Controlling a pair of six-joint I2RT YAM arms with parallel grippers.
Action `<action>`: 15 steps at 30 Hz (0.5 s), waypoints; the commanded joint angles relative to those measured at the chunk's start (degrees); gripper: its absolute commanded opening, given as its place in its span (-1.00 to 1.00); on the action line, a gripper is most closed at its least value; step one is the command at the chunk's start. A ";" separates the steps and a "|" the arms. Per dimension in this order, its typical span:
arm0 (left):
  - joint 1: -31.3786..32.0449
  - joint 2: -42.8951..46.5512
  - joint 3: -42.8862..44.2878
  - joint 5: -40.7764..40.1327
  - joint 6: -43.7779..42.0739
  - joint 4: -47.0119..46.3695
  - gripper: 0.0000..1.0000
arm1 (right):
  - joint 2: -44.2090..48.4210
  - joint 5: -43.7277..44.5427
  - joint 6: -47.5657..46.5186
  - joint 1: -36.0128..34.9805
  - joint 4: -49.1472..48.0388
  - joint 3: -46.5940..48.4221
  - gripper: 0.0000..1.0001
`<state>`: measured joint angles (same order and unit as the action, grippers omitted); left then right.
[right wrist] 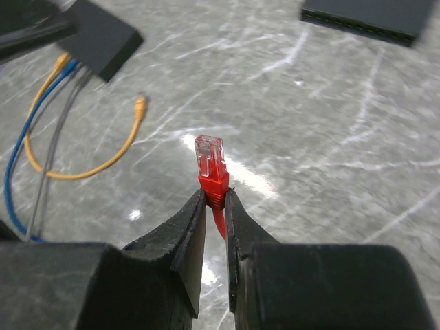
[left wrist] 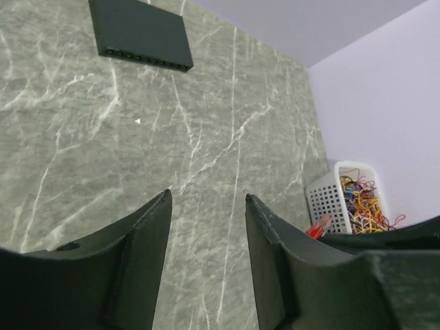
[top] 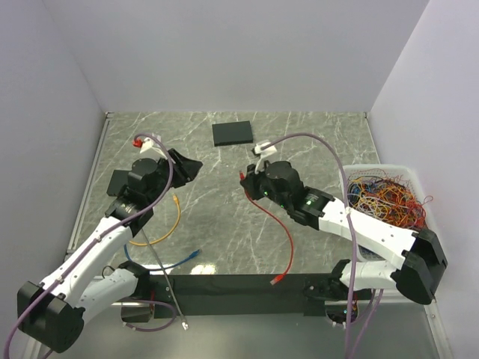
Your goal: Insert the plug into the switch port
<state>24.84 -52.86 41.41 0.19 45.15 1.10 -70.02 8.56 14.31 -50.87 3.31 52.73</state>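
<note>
The switch [top: 233, 133] is a flat black box at the back of the table, with its row of ports showing in the left wrist view [left wrist: 141, 34] and one corner in the right wrist view [right wrist: 371, 17]. My right gripper [top: 247, 182] [right wrist: 216, 196] is shut on the red boot of the plug [right wrist: 210, 155], whose clear tip points forward above the table. The red cable [top: 284, 232] trails from it toward the near edge. My left gripper [top: 187, 168] [left wrist: 207, 199] hovers open to the left of it, with nothing between its fingers.
A yellow cable [top: 168, 224] [right wrist: 82, 165] and a blue cable [top: 183, 259] lie at the left. A small black box [right wrist: 100, 38] sits by them. A white basket [top: 382, 198] [left wrist: 344, 196] of tangled wires stands at the right. A black strip [top: 239, 284] runs along the near edge.
</note>
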 commanded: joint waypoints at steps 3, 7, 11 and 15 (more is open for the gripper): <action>-0.06 -2.67 4.73 -2.12 -1.28 2.14 0.07 | 2.96 0.06 3.62 3.93 1.17 -1.75 -1.00; 0.03 -6.55 7.28 -2.30 -2.43 0.84 0.08 | 2.35 0.59 4.94 7.09 3.10 -2.28 -1.00; -0.06 -11.20 8.60 -2.56 -3.75 -3.01 0.11 | -0.55 -5.20 7.31 14.64 2.23 -2.55 -1.00; -0.06 -21.72 12.28 -3.00 -5.50 -4.80 0.13 | -6.43 -8.29 8.81 19.31 3.80 1.84 -1.00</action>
<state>24.84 -68.66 49.43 -1.72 42.28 -0.03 -73.32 3.49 20.93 -33.71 6.22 51.09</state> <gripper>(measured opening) 0.566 0.206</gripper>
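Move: Out ahead of both hands lies the unwired black switch: about 34 cm forward, 10 cm right and 23 cm below the open left hand, and some 38 cm forward, 6 cm left and 20 cm below the right hand, which already holds a red plug. From the left hand, the wired switch lies about 12 cm ahead and 26 cm left, the yellow plug 6 cm ahead and 9 cm left. The red cable's loose end trails roughly 21 cm back and 10 cm right of the right hand. Drawing farther away from the left gripper, the right hand keeps its pinch on the red plug and sweeps about 8 cm right, curving 6 cm forward and sinking, while swinging some 15 degrees clockwise and tipping down. The left hand, fingers still open and empty, reaches about 5 cm forward and a little down towards the unwired black switch. ##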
